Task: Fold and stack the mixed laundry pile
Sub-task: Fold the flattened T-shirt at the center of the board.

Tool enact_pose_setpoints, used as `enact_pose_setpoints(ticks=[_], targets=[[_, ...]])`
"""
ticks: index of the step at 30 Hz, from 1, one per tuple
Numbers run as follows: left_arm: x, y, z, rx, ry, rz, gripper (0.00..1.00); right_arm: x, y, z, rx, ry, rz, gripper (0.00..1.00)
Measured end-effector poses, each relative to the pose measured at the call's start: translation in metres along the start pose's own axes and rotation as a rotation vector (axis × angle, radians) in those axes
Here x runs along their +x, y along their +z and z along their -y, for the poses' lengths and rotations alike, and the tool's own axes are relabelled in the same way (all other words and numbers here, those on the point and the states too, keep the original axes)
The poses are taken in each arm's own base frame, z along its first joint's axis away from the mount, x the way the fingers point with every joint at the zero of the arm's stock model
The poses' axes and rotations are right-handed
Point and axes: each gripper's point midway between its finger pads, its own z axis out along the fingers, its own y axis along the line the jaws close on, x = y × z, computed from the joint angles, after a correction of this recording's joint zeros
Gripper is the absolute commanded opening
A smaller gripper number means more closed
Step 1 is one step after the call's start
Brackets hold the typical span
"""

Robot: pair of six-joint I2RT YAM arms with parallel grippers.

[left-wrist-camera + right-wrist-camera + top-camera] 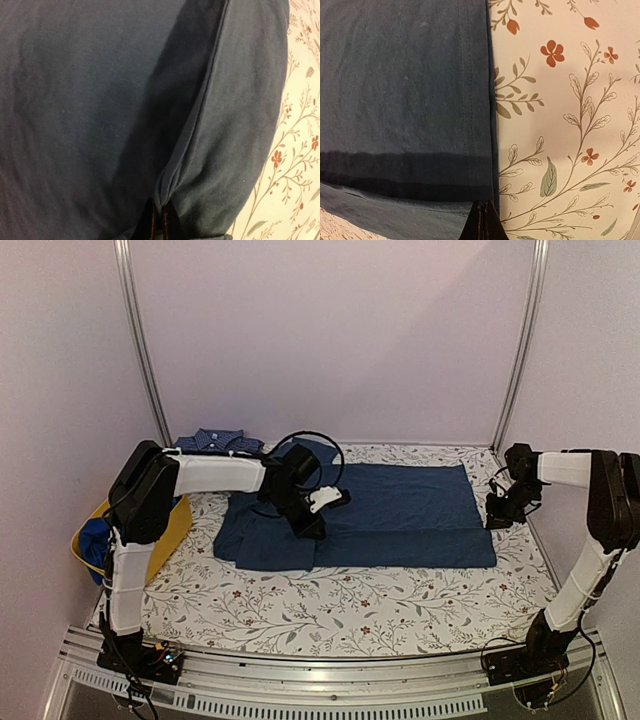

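Observation:
A large dark navy-teal garment [400,512] from the mixed laundry pile lies spread across the middle of the floral-covered table. My left gripper [314,527] is down on its left part. In the left wrist view the left gripper [161,222] is shut on a raised fold of that cloth [100,100]. My right gripper [498,517] is at the garment's right edge. In the right wrist view the right gripper [483,222] is shut on the stitched hem [475,125], and a lighter layer shows below it. A checked blue collared shirt [216,440] lies at the back left.
A yellow tub [172,532] stands at the table's left edge with a royal-blue piece [94,540] in it. The floral table cover [350,610] shows bare in front of the garment. Metal frame posts [140,340] rise at both back corners.

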Motion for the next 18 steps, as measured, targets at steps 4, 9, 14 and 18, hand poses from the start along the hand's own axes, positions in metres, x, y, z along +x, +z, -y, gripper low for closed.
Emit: enact_pose_setpoints(ticks=[4, 9, 14, 18], targets=[[-0.008, -0.006, -0.007, -0.02, -0.014, 0.018, 0.0, -0.012, -0.006, -0.002, -0.003, 0.0, 0.03, 0.0], [-0.019, -0.014, -0.021, -0.061, -0.025, 0.045, 0.01, -0.025, -0.013, -0.004, -0.005, -0.003, 0.065, 0.0], [-0.02, -0.005, -0.031, -0.083, -0.045, 0.038, 0.22, -0.031, -0.007, -0.003, -0.002, 0.0, 0.063, 0.0], [-0.012, 0.007, -0.037, -0.102, -0.08, 0.006, 0.45, -0.031, 0.008, 0.0, 0.004, 0.009, 0.03, 0.11]])
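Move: Each hand already pinches the far edge of the T-shirt's turned-over strip; its next resting place on the shirt body lies about 4 cm ahead of the left hand and 2 cm lower, and for the right hand about 3 cm ahead and 3 cm lower. From the left hand, the near sleeve lies some 12 cm left and 5 cm back. From the right, the shirt's near corner is roughly 13 cm straight back and its far corner about 29 cm straight ahead. Still pinching the strip's edge, both hands lift it barely 2 cm and draw it forward over the shirt body, the left about 4 cm and the right about 3 cm, then lower it together. On the way down the left fingers spread about a third open, while the right keeps its pinch. ##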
